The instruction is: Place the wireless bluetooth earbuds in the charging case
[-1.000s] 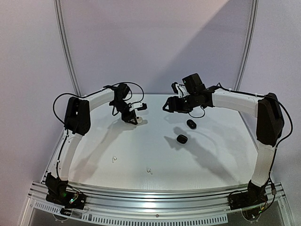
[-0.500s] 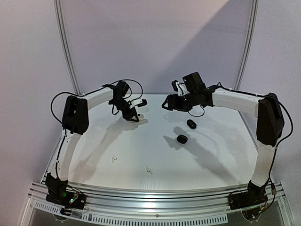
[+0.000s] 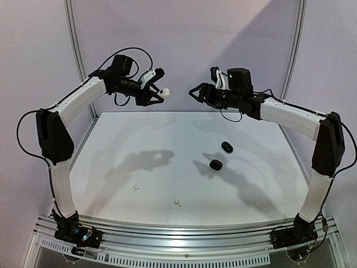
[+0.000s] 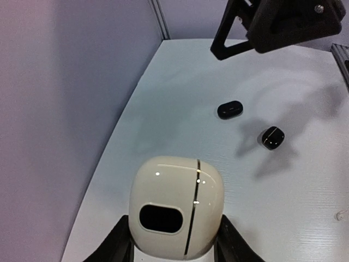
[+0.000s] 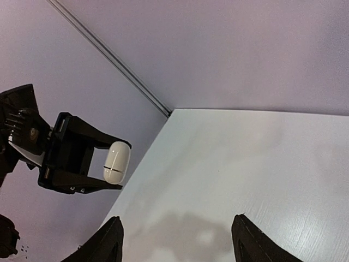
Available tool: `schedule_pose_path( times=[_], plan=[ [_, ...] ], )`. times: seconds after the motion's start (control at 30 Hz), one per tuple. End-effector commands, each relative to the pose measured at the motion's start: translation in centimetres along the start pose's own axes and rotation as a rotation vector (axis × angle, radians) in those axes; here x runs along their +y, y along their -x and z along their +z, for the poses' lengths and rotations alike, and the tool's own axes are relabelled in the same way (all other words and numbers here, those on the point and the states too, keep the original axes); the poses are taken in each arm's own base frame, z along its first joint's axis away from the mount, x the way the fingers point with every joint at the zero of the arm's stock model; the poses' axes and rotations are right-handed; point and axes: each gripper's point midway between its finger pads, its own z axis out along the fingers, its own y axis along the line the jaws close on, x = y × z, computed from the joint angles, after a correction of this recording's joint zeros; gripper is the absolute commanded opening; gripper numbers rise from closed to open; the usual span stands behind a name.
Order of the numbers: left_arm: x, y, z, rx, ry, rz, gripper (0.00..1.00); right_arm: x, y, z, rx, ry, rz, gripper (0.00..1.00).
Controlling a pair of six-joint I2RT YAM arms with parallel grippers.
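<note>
My left gripper [image 3: 158,92] is raised high over the table's back left and is shut on a closed white charging case [image 3: 165,93]. In the left wrist view the case [image 4: 175,206] fills the space between the fingers [image 4: 117,244], its lid seam running upright. My right gripper [image 3: 193,94] hangs open and empty at the same height, facing the case across a small gap. From the right wrist the case [image 5: 116,161] shows in the left gripper [image 5: 76,164], beyond my open right gripper [image 5: 177,225]. Two white earbuds [image 3: 134,188] [image 3: 177,202] lie near the table's front.
Two closed black cases [image 3: 226,147] [image 3: 216,164] lie right of centre on the white table [image 3: 167,167]; they also show in the left wrist view [image 4: 230,109] [image 4: 271,137]. Purple walls and a metal frame post [image 3: 75,50] stand close behind both grippers.
Both arms have risen to well above the table, the left from the table top and the right from already some way above it. The left one carried the white case up, and the grippers now face each other.
</note>
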Motion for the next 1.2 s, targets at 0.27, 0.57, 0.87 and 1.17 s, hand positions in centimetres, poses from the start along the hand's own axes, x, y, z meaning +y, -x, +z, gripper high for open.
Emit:
schedule_pose_path(
  times=[0.27, 0.57, 0.87, 1.17],
  plan=[
    [-1.0, 3.6, 0.3, -0.088, 0.037, 0.012, 0.00, 7.2, 3.2, 2.1, -0.177, 0.224, 0.072, 0.70],
    [-1.1, 3.9, 0.0, -0.092, 0.038, 0.012, 0.00, 5.4, 2.7, 5.4, -0.181, 0.166, 0.130, 0.70],
    [-0.9, 4.0, 0.2, -0.101, 0.043, 0.020, 0.00, 6.4, 1.6, 7.2, -0.121, 0.236, 0.151, 0.57],
    [-0.2, 4.0, 0.4, -0.104, 0.072, 0.034, 0.00, 6.9, -0.1, 8.0, -0.065, 0.259, 0.168, 0.45]
  ],
)
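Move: The white charging case, already held in the left fingers and sitting practically at that gripper's hand point, lies about 11 cm to the left of the right gripper, some 2 cm farther out and level with it. Down on the table, 30 cm below the right gripper, the black square case stands about 9 cm back and 8 cm to its right, and the black oval case 3 cm ahead and 14 cm to its right. Bring the right gripper some 9 cm left to the white charging case, arching up and slightly back first, then down and forward, while tilting its fingertips up some 15 degrees to about level. Over the last stretch, partly close its fingers around the case's free end. Keep the left grip, lifting about 3 cm and easing the case 2 cm right to meet it. ##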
